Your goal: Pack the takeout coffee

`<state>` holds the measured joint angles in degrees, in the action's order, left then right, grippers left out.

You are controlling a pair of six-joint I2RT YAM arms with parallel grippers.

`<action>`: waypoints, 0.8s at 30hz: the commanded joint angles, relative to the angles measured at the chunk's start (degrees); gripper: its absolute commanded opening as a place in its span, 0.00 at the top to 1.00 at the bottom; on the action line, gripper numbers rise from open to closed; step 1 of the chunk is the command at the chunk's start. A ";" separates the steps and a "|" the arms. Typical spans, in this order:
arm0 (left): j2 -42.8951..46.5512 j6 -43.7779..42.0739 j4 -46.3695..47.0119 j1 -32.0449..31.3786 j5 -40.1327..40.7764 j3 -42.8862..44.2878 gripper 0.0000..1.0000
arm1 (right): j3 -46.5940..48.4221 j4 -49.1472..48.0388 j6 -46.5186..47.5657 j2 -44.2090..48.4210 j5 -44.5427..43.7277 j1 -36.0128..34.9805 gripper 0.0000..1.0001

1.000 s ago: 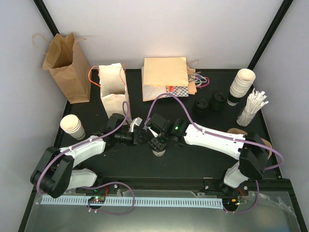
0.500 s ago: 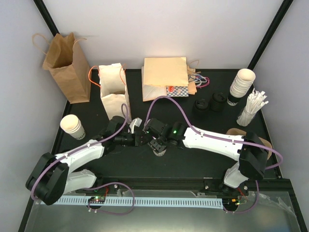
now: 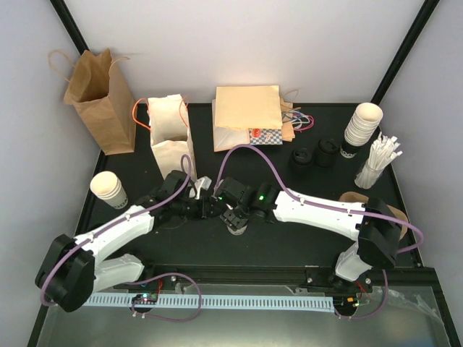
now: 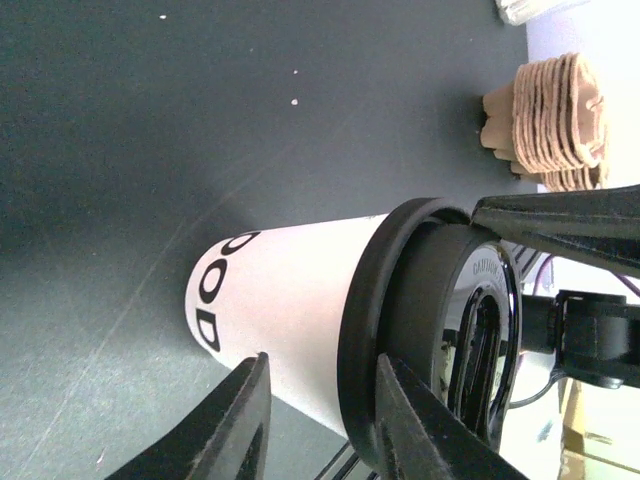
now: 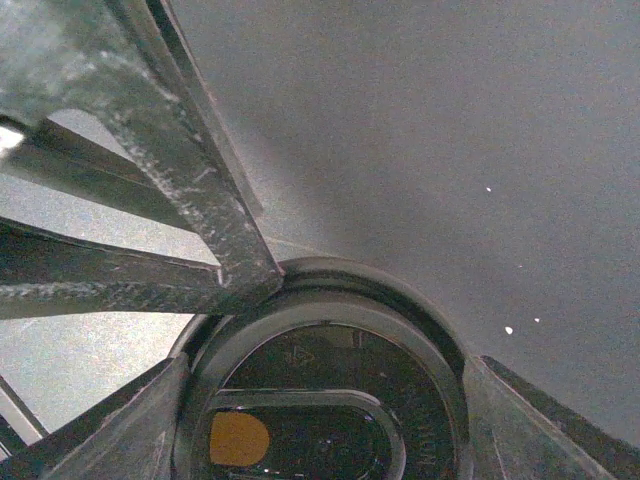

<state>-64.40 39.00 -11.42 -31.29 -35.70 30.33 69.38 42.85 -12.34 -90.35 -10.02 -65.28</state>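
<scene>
The takeout coffee (image 3: pixel 236 228), a cream-white cup (image 4: pixel 290 310) with a black lid (image 4: pixel 420 300), stands upright at the table's middle front. My right gripper (image 3: pixel 235 217) comes down on it from above. In the right wrist view its fingers press both sides of the lid (image 5: pixel 330 400), so the right gripper (image 5: pixel 330 368) is part open around it. My left gripper (image 3: pixel 210 206) reaches in from the left, turned on edge. Its jaws stand apart around the lid's rim, one finger beside the cup wall, the other over the lid, so the left gripper (image 4: pixel 320 400) is open.
A brown bag (image 3: pixel 98 97) and an open white bag (image 3: pixel 168 137) stand at the back left. Flat bags (image 3: pixel 246 116) lie at the back centre. Stacked cups (image 3: pixel 108 188) stand left, more cups (image 3: pixel 360 126) right, with loose lids (image 3: pixel 315 155), straws (image 3: pixel 376 163) and sleeves (image 4: pixel 555 120).
My left gripper has stayed about where it was at the cup and its jaws have widened a little. The right gripper has shifted slightly left, staying on the lid.
</scene>
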 commanded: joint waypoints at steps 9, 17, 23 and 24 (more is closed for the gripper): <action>6.23 -0.15 -9.13 0.07 0.70 4.91 0.62 | -3.06 4.85 1.87 0.71 7.43 -0.90 0.27; 9.45 -0.31 -8.61 0.84 -0.69 4.62 0.54 | -3.46 4.88 2.38 0.94 6.77 -0.89 0.27; 6.52 -1.35 -6.52 0.72 -5.26 3.66 0.51 | -3.56 4.36 2.85 1.06 7.03 -0.99 0.27; 6.15 -1.52 -6.12 0.58 -5.76 3.50 0.50 | -3.55 4.30 2.85 1.08 7.01 -0.98 0.27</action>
<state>-56.77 38.76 -19.31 -30.76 -37.60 32.97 67.88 42.78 -9.08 -88.53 -7.11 -65.47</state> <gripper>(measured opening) 0.489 0.732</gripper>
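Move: The lidded coffee cup stands right by both hands. Its middle is about 5 cm to the right of the left hand, 2 cm back and 5 cm lower, with a left fingertip at the lid's rim. The right hand already straddles the lid, the cup's middle about 5 cm below it. The white bag is some 15 cm left of the left hand and 17 cm ahead; the black lids stand roughly 20 cm right of the right hand and 18 cm ahead. The left fingertip comes off the rim of the cup lid as the left hand rises about 3.5 cm, easing back a little over 1 cm, with its fingers spreading from nearly shut to about half open. The right hand keeps its fingers around the lid and draws the cup back about 1 cm at the same height, turning a few degrees counter-clockwise. ##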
